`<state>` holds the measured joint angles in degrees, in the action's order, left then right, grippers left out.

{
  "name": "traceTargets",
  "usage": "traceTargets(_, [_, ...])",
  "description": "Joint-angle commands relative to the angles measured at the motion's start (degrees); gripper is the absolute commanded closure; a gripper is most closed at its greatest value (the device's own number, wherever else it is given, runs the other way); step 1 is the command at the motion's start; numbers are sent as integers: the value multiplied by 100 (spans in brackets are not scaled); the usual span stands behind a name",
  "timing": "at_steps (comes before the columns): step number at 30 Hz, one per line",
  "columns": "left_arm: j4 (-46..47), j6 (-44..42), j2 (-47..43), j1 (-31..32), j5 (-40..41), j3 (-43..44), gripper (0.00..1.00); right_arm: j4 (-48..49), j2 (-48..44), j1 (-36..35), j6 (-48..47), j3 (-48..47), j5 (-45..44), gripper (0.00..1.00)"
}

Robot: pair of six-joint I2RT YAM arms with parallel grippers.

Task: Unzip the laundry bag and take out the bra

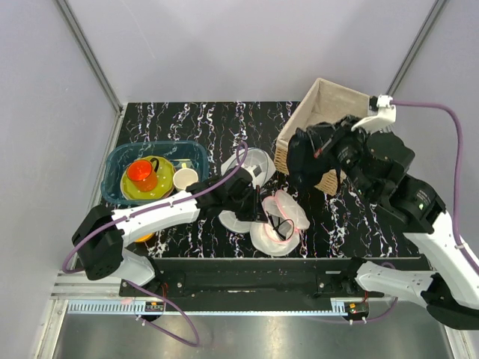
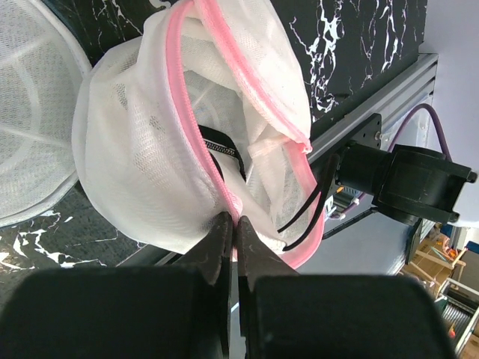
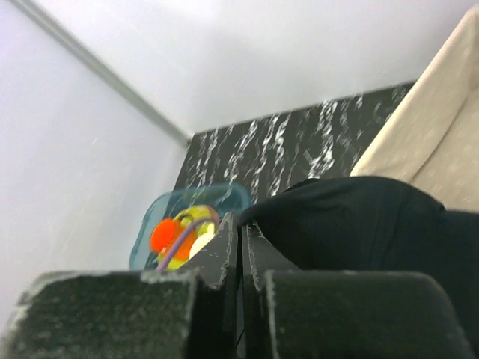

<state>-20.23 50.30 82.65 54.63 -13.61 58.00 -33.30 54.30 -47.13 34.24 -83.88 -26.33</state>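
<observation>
The laundry bag (image 1: 281,224), white mesh with a pink zipper rim, lies open near the table's front edge. My left gripper (image 1: 258,211) is shut on its pink rim (image 2: 233,217). In the left wrist view the laundry bag (image 2: 142,157) gapes open, and thin black straps (image 2: 303,218) show inside it. My right gripper (image 3: 241,224) is shut on the bra (image 3: 359,224), a bundle of black cloth. In the top view the bra (image 1: 305,161) hangs lifted above the table, between the bag and the basket.
A wicker basket (image 1: 314,112) with a beige liner stands at the back right. A teal tub (image 1: 123,161) at the left holds an orange cup, a yellow plate and a white cup. All-white mesh domes (image 1: 257,163) lie beside the bag, one by my left fingers (image 2: 30,134).
</observation>
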Motion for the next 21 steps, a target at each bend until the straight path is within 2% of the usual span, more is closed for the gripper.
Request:
traceTargets(1, [248, -179, -91, -14, -169, 124, 100, 306, 457, -6, -1286, -1067, -1347, 100])
traceTargets(2, [247, -179, -74, -14, -177, 133, 100, 402, 685, 20, -1645, -1209, -1566, 100])
traceTargets(5, [274, -161, -109, -14, -169, 124, 100, 368, 1220, 160, -2174, -2025, -1507, 100])
traceTargets(8, [265, -170, -135, -14, -116, 63, 100, 359, 1643, 406, -2456, -2685, -1490, 100])
traceTargets(12, [326, -109, -232, -14, -54, -130, 100, 263, 2075, 1144, -2475, -3247, -981, 100])
traceTargets(18, [450, -29, -452, -14, 59, -465, 100, 104, 2664, 2180, -2309, -3162, -515, 100])
traceTargets(19, [424, -21, -452, -14, 77, -473, 100, 35, 2717, 2391, -2160, -3092, 104, 100])
traceTargets(20, [406, -21, -443, -14, 69, -482, 100, -1, 2856, 2819, -1845, -3039, 354, 100])
traceTargets(21, [414, 23, -452, -14, 86, -491, 100, -19, 2919, 2963, -1737, -2873, 504, 100])
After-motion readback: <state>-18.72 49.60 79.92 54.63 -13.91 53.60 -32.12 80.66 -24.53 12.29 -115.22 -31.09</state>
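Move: The right hand, with the black bra already hanging from its fingers, is high over the table; the basket's middle lies about 20 cm ahead, 8 cm to its right and some 38 cm below. The open laundry bag is roughly 7 cm back and 6 cm left, about 41 below; a flat mesh bag is 11 cm ahead and 14 left, 43 below. From the left hand the basket is some 27 cm ahead, 20 right and 7 lower. The right hand keeps its pinch on the bra and carries it forward about 14 cm and right some 9 cm, out over the basket, climbing roughly 11 cm before easing down about 3, while the wrist swings some 25 degrees clockwise and its left side dips. The left hand keeps pinching the laundry bag's pink edge, shifting only a centimetre or so left, back and down near the end. ##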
